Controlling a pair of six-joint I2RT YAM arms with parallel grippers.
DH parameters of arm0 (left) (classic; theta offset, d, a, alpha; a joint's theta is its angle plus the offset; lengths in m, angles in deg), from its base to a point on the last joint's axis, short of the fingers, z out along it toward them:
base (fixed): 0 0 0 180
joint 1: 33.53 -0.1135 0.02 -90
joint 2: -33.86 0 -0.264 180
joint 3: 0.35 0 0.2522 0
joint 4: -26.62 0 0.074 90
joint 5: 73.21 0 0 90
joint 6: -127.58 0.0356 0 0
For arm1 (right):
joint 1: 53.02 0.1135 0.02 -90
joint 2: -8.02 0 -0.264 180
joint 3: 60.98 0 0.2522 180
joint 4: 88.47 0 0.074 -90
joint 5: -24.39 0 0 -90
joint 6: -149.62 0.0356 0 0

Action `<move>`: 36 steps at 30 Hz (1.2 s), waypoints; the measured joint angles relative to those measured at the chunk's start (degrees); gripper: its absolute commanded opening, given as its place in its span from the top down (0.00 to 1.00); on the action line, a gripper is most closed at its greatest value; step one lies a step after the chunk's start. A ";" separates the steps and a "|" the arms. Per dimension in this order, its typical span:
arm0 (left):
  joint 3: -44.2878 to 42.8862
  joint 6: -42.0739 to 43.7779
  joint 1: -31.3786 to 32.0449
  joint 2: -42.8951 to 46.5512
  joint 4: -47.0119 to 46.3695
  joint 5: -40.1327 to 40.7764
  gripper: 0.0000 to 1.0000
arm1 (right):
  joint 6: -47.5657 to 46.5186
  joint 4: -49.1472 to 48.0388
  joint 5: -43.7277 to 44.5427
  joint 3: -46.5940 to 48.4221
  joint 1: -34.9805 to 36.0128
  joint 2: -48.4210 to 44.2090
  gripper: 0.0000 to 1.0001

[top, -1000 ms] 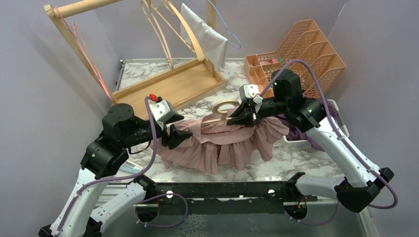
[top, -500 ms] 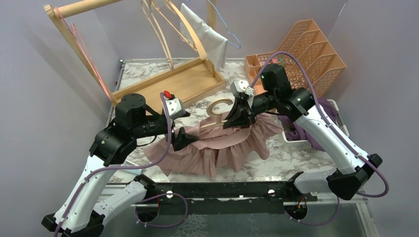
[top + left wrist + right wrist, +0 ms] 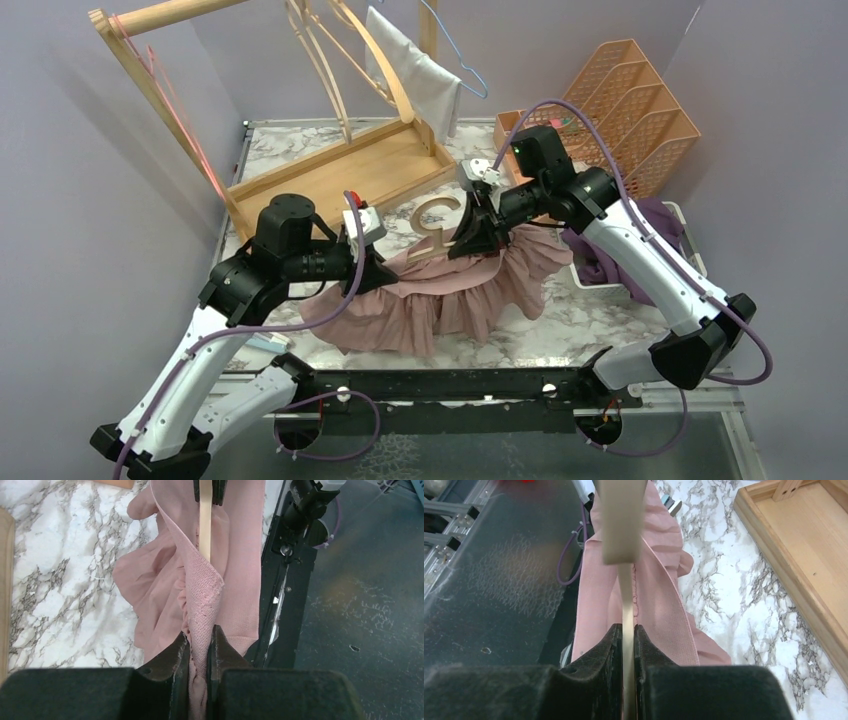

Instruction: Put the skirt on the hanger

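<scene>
A pink ruffled skirt [image 3: 440, 305] hangs between the two arms above the marble table [image 3: 610, 320]. A pale wooden hanger [image 3: 437, 222] runs inside its waistband, hook up. My left gripper [image 3: 376, 272] is shut on the skirt's waistband [image 3: 202, 630] at the hanger's left end. My right gripper [image 3: 472, 240] is shut on the hanger [image 3: 626, 610] itself, with pink cloth [image 3: 659, 605] on both sides. In the left wrist view the hanger's wooden arm [image 3: 204, 525] comes out of the waistband toward the right gripper's fingers.
A wooden clothes rack [image 3: 330, 165] with hangers and a white garment [image 3: 420, 75] stands at the back left. An orange file organiser [image 3: 610, 110] sits at the back right, with purple cloth [image 3: 600, 265] in a tray beside it. The black frame rail [image 3: 440, 385] runs along the near edge.
My left gripper moved down and slightly right to the hanger's left end and shut on the waistband. My right gripper carried the hanger slightly left and down; the skirt shifted with it.
</scene>
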 measured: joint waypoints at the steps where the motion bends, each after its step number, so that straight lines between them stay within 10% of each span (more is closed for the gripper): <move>1: 0.33 -0.28 0.00 0.33 -0.31 0.48 1.00 | 0.87 -0.48 0.04 -0.13 0.00 0.00 0.67; 8: 3.02 -7.96 0.11 3.74 -0.63 12.13 1.00 | 11.56 -17.00 3.02 -6.32 0.31 -2.01 0.43; 22: 4.09 -20.17 -0.07 13.40 1.81 40.26 1.00 | 29.92 -52.26 29.64 -25.44 0.33 -13.60 0.43; 36: -2.64 -30.80 -0.07 7.23 11.91 66.18 1.00 | 32.30 -58.14 38.27 -25.94 0.33 -14.67 0.43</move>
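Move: The hanger's middle is about 8 cm right of the left hand, 3 cm ahead and slightly above; from the right hand it is some 5 cm left and nearly level. Both already grip it, the left pinching the waistband over its bar. The skirt's bulk hangs 8 cm right and 12 cm below the left hand, barely ahead of it. The rack rod's left part is about 40 cm ahead, 35 left and 30 above; the rack's wooden tray lies roughly 45 ahead, 20 left, 30 below. The hanger, with the skirt on it, is released by the right fingers, which open and draw off forward about 10 cm and then up 5, turning clockwise and tipping upward. The left hand keeps its pinch on waistband and bar and carries both left some 16 cm and forward about 6, swinging counter-clockwise some 70 degrees until its fingers point out towards the rack. ##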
